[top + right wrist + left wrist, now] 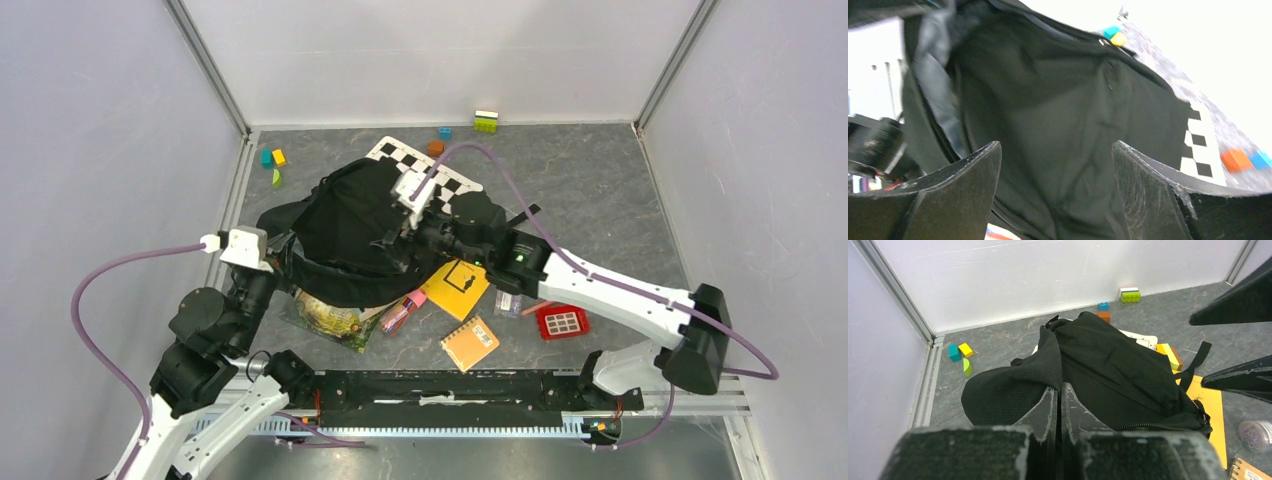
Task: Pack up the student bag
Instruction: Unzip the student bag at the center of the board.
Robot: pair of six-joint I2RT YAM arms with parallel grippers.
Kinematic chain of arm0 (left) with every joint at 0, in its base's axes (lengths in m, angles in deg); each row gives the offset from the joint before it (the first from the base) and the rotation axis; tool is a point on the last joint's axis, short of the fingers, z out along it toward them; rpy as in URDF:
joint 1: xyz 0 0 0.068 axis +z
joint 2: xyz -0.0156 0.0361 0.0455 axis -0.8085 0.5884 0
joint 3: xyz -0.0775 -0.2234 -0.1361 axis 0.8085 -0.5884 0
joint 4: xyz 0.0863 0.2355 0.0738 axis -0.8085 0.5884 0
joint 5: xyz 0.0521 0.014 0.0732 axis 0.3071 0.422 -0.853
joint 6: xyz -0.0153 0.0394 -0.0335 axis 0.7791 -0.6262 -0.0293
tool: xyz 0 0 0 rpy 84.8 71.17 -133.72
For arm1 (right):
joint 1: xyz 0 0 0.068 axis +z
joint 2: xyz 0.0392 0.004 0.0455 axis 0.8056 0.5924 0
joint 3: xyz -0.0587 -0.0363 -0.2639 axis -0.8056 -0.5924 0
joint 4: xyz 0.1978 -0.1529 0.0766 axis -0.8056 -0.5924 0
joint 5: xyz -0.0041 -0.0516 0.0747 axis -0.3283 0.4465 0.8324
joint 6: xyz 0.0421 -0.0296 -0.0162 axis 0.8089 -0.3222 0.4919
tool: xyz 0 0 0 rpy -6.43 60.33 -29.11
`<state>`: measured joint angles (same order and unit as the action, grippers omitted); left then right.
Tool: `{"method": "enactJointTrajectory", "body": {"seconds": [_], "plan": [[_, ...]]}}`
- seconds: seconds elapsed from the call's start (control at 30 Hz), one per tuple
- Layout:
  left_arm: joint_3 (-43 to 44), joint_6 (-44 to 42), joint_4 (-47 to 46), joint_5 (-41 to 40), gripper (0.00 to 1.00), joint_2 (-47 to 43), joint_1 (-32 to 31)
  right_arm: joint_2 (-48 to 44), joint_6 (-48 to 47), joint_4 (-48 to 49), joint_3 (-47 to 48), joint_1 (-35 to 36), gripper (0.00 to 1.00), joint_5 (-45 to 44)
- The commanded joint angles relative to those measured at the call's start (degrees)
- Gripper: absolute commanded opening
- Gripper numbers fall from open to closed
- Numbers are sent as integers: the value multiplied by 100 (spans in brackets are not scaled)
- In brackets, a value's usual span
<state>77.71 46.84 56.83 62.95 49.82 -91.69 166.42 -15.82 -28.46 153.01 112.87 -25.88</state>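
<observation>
The student bag (345,225) is a large black fabric backpack lying in the middle of the floor, with a strap (1195,362) trailing off its right side. My left gripper (288,262) is at the bag's left edge. In the left wrist view this gripper (1059,388) is shut, with a fold of the bag's fabric (1013,385) pinched at its tips. My right gripper (392,242) is at the bag's right side. The right wrist view shows it (1057,150) open and empty, facing the bag's dark inner lining (1058,105).
A yellow book (456,287), an orange notebook (470,343), a red calculator (562,321), a pink pencil case (403,311) and a green picture book (330,318) lie near the bag. A checkerboard (395,153) and coloured blocks (486,121) sit behind it.
</observation>
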Motion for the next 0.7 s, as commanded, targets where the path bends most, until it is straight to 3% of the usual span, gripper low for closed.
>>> {"method": "enactJointTrajectory", "body": {"seconds": [0.0,0.23,0.5,0.67], "plan": [[-45,-330,-471,-51,2,-230,3,559,65,429,735,393,86,434],[47,-391,-213,-165,2,-287,3,1241,18,520,1189,1030,87,562],[100,-393,-141,-174,2,-373,3,1649,-161,262,1322,1102,84,-75],[90,-396,-110,-218,2,-378,3,1355,-233,215,1269,1102,92,-30]]}}
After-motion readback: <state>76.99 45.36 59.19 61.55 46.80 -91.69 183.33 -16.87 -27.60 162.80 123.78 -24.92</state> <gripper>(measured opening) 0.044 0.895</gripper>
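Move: The right hand, open, is bound for the zipped rim of the bag's mouth, roughly 12 cm to its left, 8 cm back and 9 cm lower. The left gripper's pinch on the bag lies about 17 cm to its left and 4 cm back. On the table some 29 cm below, the pencil pouch lies about 2 cm left and 6 cm back, the yellow folder 11 cm right and 2 cm ahead. From the left hand that rim is about 4 cm back, 5 cm right and 12 cm below. Leftward and back, the right hand swings about 10 cm across over the bag towards the mouth's zipped rim, first nearly level, then sinking some 6 cm and easing slightly forward at the end. It turns roughly 15 degrees counter-clockwise, fingers staying wide open; contact with the rim can't be made out. The left gripper keeps its pinch on the bag, drifting barely a centimetre. ##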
